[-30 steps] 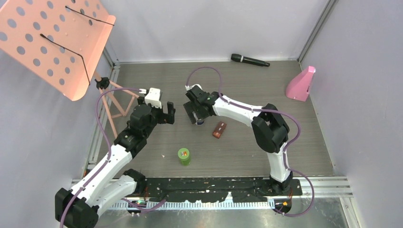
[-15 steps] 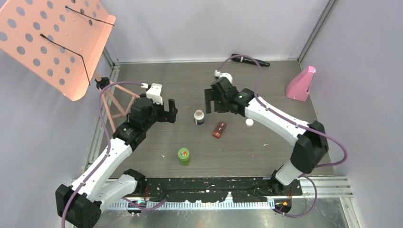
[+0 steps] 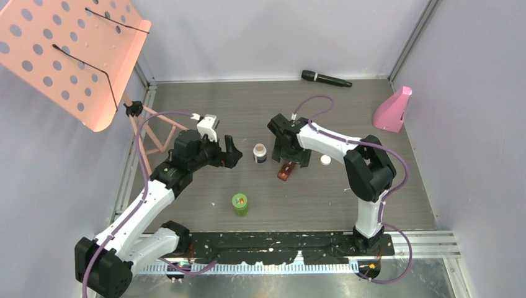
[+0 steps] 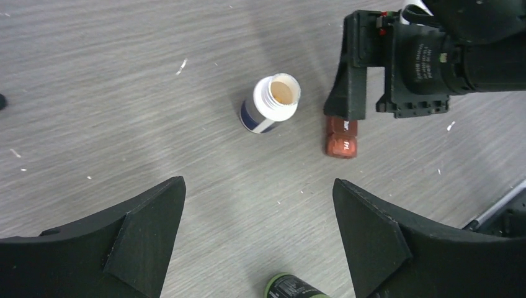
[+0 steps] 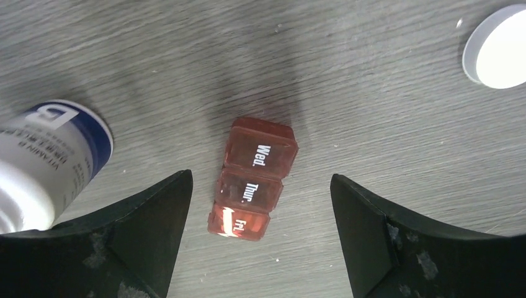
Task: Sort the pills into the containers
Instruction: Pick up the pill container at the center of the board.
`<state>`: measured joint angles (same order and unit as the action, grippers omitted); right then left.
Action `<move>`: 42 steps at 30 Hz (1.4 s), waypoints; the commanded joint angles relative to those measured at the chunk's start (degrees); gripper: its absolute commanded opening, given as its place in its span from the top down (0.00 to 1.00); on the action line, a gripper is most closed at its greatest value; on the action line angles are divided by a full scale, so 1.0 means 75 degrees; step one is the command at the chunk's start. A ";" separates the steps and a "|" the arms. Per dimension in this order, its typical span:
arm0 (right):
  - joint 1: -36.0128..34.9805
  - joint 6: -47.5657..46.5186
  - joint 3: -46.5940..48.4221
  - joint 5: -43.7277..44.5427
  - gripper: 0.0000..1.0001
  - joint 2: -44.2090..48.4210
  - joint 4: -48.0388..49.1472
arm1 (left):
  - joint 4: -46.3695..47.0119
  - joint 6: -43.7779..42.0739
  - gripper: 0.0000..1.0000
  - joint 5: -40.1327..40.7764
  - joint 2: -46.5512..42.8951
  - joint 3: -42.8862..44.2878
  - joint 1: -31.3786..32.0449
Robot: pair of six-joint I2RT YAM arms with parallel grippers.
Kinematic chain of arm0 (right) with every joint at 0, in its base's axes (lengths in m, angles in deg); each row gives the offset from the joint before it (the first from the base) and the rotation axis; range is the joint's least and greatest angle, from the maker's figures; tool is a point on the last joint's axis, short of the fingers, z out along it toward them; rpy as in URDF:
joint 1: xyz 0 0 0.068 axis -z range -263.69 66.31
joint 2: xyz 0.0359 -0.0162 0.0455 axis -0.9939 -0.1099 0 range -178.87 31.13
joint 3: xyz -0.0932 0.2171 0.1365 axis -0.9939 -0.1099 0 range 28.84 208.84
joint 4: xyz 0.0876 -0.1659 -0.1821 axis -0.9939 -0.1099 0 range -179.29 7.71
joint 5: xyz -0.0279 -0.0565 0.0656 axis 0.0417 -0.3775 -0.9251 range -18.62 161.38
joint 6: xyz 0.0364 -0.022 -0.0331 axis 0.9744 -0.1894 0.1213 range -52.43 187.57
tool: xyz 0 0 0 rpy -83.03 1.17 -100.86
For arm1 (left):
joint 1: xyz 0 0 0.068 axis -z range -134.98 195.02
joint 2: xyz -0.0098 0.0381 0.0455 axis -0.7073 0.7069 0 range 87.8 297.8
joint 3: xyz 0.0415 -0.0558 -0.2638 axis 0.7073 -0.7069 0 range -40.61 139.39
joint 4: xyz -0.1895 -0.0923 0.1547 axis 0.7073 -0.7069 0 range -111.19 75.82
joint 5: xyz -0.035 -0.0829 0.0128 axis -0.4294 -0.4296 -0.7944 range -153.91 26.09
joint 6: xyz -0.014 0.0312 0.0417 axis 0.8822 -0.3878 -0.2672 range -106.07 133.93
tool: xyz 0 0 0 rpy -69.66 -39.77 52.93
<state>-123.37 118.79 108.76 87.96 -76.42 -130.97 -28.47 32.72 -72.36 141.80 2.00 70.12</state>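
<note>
The white bottle [image 3: 260, 153] stands uncapped at mid-table, a tan surface showing in its mouth [image 4: 271, 104]; no loose pills show. Its white cap [image 3: 325, 160] [image 5: 496, 54] lies right of the brown-red day-marked case [image 3: 286, 170] [image 5: 254, 180]. My right gripper [image 3: 291, 156] [image 5: 260, 177] hovers open just above the case, a finger on each side, not touching. The left gripper [image 3: 232, 155] [image 4: 258, 183] is open and empty, left of the white bottle. The green-lidded bottle [image 3: 240, 203] [image 4: 296, 287] stands nearer the front.
A black microphone [image 3: 325, 79] lies by the back wall. A pink wedge-shaped object [image 3: 392, 110] stands at the back right. An orange perforated music stand [image 3: 68, 56] overhangs the left side. The right gripper's body [image 4: 403, 68] looms beside the case.
The right gripper left the white bottle, swung back and right, then came down over the case; the cap now lies on the table. The left gripper edged right toward the bottle.
</note>
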 commanded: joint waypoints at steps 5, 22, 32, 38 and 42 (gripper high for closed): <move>-0.0006 0.1229 0.0003 0.0211 0.14 -0.0280 0.0125 | 0.0437 0.0421 0.09 -0.0692 -0.0084 -0.0149 0.0003; 0.0044 0.1154 -0.0086 0.0640 0.24 -0.0661 0.0438 | 0.1858 0.1985 0.23 -0.1467 0.1381 -0.0392 0.0501; 0.0172 0.0786 -0.0434 0.0692 0.49 -0.0558 0.1101 | 0.2667 0.2648 0.28 -0.1453 0.2357 -0.0405 0.0636; 0.0227 0.0461 -0.0476 0.0741 0.56 -0.0325 0.1137 | 0.2832 0.2848 0.29 -0.1544 0.3042 -0.0233 0.0724; 0.0276 0.0328 -0.0428 0.0524 0.56 -0.0008 0.0850 | 0.3317 0.3368 0.31 -0.1589 0.3275 -0.0234 0.0896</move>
<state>-122.45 122.72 105.90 90.10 -80.60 -123.48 -9.80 54.07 -83.26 165.71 -1.33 75.56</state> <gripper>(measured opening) 0.515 0.703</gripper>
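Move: Some 4 cm below the right hand lies the pill container, its middle about 1 cm nearer the base and level sideways. The open white bottle is roughly 9 cm left of that hand and 3 cm ahead; the white lid about 10 cm right and 3 cm ahead. The green-lidded jar stands some 14 cm left and 12 cm back. From the left hand, the pill container is about 16 cm right, 2 cm ahead and 18 cm down. Sinking about 3.5 cm, then easing a little under 2 cm forward, the right hand closes its downward fingers from nearly wide to half open, pinching the far "Wed" end of the pill container from both sides. The open left hand swings some 9 cm right and as far down towards the bottle and container, tipping down about 25 degrees and narrowing its fingers partly. ##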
